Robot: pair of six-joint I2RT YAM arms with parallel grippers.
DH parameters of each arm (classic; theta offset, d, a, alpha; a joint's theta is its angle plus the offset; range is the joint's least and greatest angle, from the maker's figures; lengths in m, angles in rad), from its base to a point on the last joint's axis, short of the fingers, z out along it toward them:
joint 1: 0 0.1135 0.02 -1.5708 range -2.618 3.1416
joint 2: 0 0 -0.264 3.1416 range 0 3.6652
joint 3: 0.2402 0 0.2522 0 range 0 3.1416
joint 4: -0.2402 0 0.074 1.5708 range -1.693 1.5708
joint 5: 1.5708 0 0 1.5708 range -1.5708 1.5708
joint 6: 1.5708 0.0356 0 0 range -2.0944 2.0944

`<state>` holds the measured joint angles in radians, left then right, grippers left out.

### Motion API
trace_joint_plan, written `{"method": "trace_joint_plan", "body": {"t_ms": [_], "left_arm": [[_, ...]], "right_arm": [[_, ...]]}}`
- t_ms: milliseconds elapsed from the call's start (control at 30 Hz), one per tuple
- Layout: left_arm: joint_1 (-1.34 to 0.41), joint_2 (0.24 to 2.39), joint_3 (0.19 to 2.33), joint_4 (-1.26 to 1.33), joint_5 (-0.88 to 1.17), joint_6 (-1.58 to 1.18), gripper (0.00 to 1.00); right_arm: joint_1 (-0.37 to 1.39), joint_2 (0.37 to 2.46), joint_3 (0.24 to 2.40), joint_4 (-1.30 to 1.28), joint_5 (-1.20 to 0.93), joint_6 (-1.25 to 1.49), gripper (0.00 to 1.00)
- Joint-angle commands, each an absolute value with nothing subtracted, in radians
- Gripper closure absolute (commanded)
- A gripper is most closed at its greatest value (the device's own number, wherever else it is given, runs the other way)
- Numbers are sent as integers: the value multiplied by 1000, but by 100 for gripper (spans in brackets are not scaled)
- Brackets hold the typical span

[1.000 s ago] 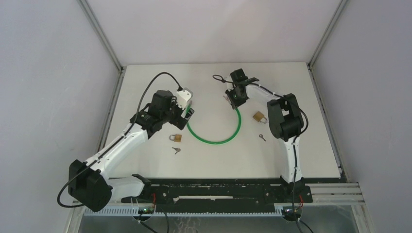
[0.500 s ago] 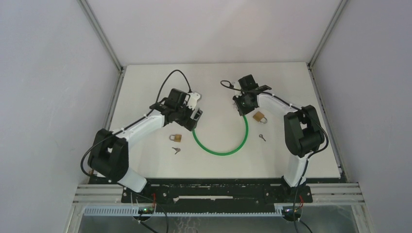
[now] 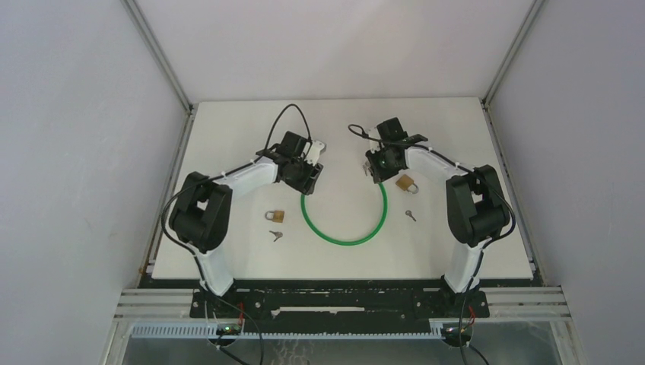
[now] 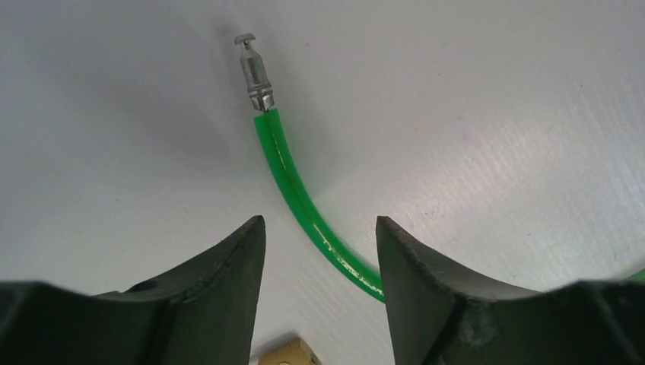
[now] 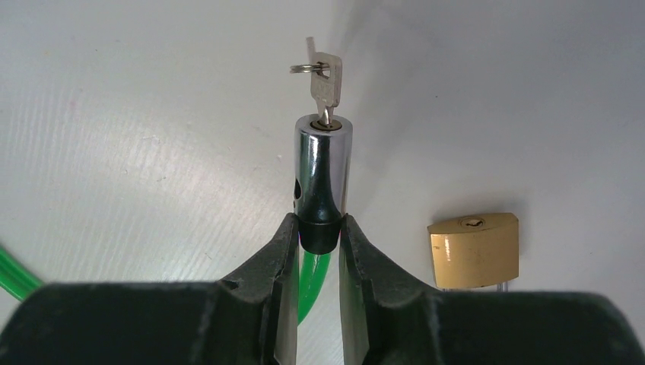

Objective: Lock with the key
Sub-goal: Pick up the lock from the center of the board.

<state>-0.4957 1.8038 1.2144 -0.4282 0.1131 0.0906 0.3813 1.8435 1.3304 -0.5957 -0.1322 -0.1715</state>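
Observation:
A green cable lock (image 3: 342, 239) lies in a U on the white table. My right gripper (image 5: 319, 224) is shut on the black collar of its chrome lock cylinder (image 5: 322, 171), and a key (image 5: 325, 84) on a small ring sticks out of the cylinder's end. The cable's free end carries a metal pin (image 4: 255, 70) that hangs above the table. My left gripper (image 4: 319, 228) hovers over the cable (image 4: 293, 179) just behind that pin. Its jaws stand apart and grip nothing. In the top view the left gripper (image 3: 310, 176) and right gripper (image 3: 378, 169) sit at the two cable ends.
A brass padlock (image 3: 274, 216) with a loose key (image 3: 275, 236) lies near the left arm. A second brass padlock (image 5: 474, 249) lies just right of the right gripper, with another small key (image 3: 410, 215) nearer the front. Grey walls stand on three sides.
The left arm swung down and to the right to the cable's pin end, and its jaws narrowed. The right gripper carried the cylinder slightly right, then held still.

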Motion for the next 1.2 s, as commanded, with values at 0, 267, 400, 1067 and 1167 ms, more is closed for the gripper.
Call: {"method": "trace_joint_plan", "body": {"t_ms": [0, 267, 400, 1067, 1167], "left_arm": [[-491, 1839, 1288, -399, 146, 54, 42], [-491, 1904, 1296, -391, 139, 19, 48], [-491, 1930, 1302, -387, 139, 11, 53], [-491, 1801, 1171, -235, 172, 23, 100], [-491, 1750, 1167, -227, 201, 32, 100]], "right_arm": [[354, 1808, 1321, -571, -209, -141, 100], [304, 1807, 1312, -584, -286, -123, 100], [298, 1806, 1312, -587, -286, -128, 100], [317, 1796, 1296, -542, -314, -112, 100], [327, 1797, 1296, -527, -311, -105, 100]]}}
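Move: Some 3 cm below the left fingers, about 1 cm ahead and 1 cm to the right, lies the green cable near its free end; its metal tip is roughly 5 cm ahead, 2 cm right. The left padlock lies about 6 cm back and 8 cm left, its keys 11 cm back and 8 cm left. From the right hand, already holding the keyed lock cylinder, that cable stretch is about 15 cm left, 1 cm back and 4 cm lower. Sinking about 3 cm onto the cable, the left hand then eases 1 to 2 cm forward and right while its fingers close from part-open and pinch the green cable just behind the metal tip; it finally rises about 1 cm. The right hand keeps its grip on the keyed lock cylinder, shifting slightly right and tilting a little, then coming back left and towards its base. ##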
